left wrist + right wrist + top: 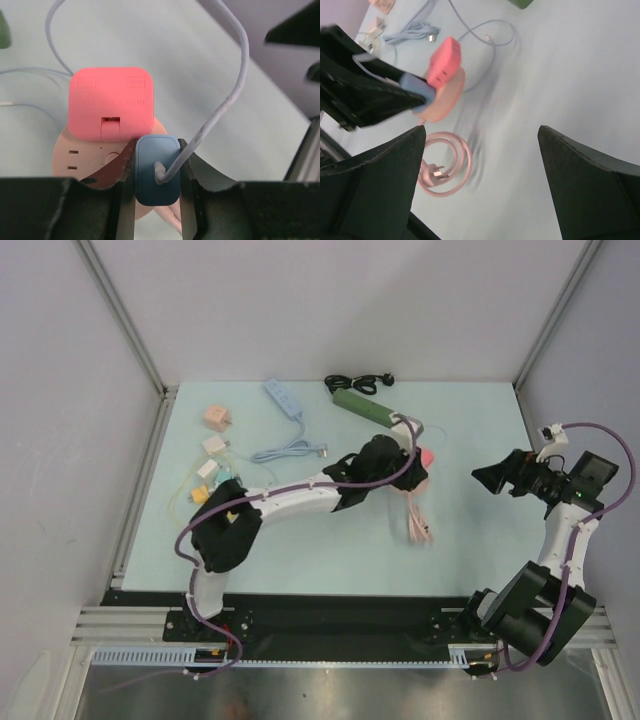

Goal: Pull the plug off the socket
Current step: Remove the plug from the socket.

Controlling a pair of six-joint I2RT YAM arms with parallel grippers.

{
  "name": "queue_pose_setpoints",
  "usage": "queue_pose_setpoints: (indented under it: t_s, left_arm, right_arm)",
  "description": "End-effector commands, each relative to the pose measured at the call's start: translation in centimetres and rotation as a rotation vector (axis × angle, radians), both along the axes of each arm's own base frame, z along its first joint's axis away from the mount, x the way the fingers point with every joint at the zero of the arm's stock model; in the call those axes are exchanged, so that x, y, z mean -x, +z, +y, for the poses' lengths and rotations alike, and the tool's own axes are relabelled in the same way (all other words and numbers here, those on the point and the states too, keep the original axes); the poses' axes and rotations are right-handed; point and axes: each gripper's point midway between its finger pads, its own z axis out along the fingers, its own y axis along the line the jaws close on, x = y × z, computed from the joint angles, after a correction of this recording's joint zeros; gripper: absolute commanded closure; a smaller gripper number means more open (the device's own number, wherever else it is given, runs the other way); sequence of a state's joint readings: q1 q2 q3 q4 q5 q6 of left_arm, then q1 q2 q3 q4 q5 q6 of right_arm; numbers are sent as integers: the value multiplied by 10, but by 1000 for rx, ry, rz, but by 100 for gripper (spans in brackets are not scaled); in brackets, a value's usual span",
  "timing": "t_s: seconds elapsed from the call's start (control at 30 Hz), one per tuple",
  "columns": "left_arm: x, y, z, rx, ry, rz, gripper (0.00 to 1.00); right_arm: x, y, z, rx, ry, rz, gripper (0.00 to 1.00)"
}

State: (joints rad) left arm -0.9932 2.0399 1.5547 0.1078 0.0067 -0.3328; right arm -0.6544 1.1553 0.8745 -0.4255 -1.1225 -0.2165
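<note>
A blue plug (155, 172) with a pale grey cable (235, 90) sits in a round pale-pink socket (75, 155) next to a red cube adapter (111, 102). My left gripper (156, 150) is shut on the blue plug, one finger pressed against each side. In the top view the left gripper (385, 465) covers most of the socket (428, 457) at mid-table. From the right wrist view the plug (415, 87) shows at the socket's (447, 100) left edge. My right gripper (497, 478) hovers to the right of the socket, open and holding nothing (482, 131).
The socket's pink cord hangs coiled (417, 525) in the air below it. A green power strip (362, 406) and a light-blue power strip (283, 397) lie at the back. Small chargers (213, 445) sit at the left. Grey walls enclose the table.
</note>
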Motion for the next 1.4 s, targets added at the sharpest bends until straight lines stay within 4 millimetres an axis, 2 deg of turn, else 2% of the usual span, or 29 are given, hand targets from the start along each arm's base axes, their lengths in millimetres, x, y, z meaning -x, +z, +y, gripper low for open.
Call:
queue_pose_setpoints:
  t_s: [0.0, 0.2, 0.4, 0.6, 0.77, 0.93, 1.2, 1.3, 1.33, 1.37]
  left_arm:
    - [-27, 114, 26, 369, 167, -27, 100]
    - [-33, 119, 45, 499, 317, 112, 100]
    - [-39, 123, 45, 642, 410, 246, 100]
    - [-42, 122, 41, 745, 473, 335, 100]
    - [-44, 121, 35, 762, 498, 360, 100]
    - [-41, 114, 26, 756, 501, 375, 100]
    - [-43, 122, 15, 776, 515, 365, 100]
    - [-46, 125, 13, 787, 527, 358, 100]
    - [-48, 128, 14, 796, 537, 359, 100]
    - [-49, 128, 14, 801, 540, 361, 100]
  right_arm:
    - [-2, 1, 24, -45, 103, -12, 0]
    - [1, -4, 72, -105, 288, 13, 1]
    - [0, -13, 111, -152, 367, 83, 1]
    - [-28, -29, 116, -88, 160, 139, 0]
    - [-29, -25, 136, -95, 166, 137, 0]
    - [-28, -24, 145, -111, 181, 139, 0]
    - [-32, -49, 158, -87, 151, 240, 3]
    - [-35, -56, 155, -78, 133, 265, 5]
    - [-31, -57, 165, -75, 158, 271, 5]
    - [-33, -58, 164, -71, 150, 272, 6]
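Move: The pink round socket, into which the left hand's grey-blue plug is still inserted, lies roughly 17 cm to the right hand's left, level fore and aft and about 7 cm lower. From the left hand, the socket's middle is about 3 cm ahead, 2 cm right and 2 cm below; the red folding socket is 6 cm ahead and 3 cm right at hand height, and the pink cable coil 9 cm back, 2 cm right and 9 cm down. The right hand sweeps some 16 cm left, sinking about 6 cm with a slight reach forward and tipping its fingers down, until its wide-open jaws come to either side of the pink round socket's rim from the cable side, with no clear touch yet. Keeping its pinch on the grey-blue plug, the left hand lifts and swings forward and left by about 5 cm each way, then eases back rightward while turning about 30 degrees counter-clockwise and rolling its left side down as much, turning the socket for the other hand. ##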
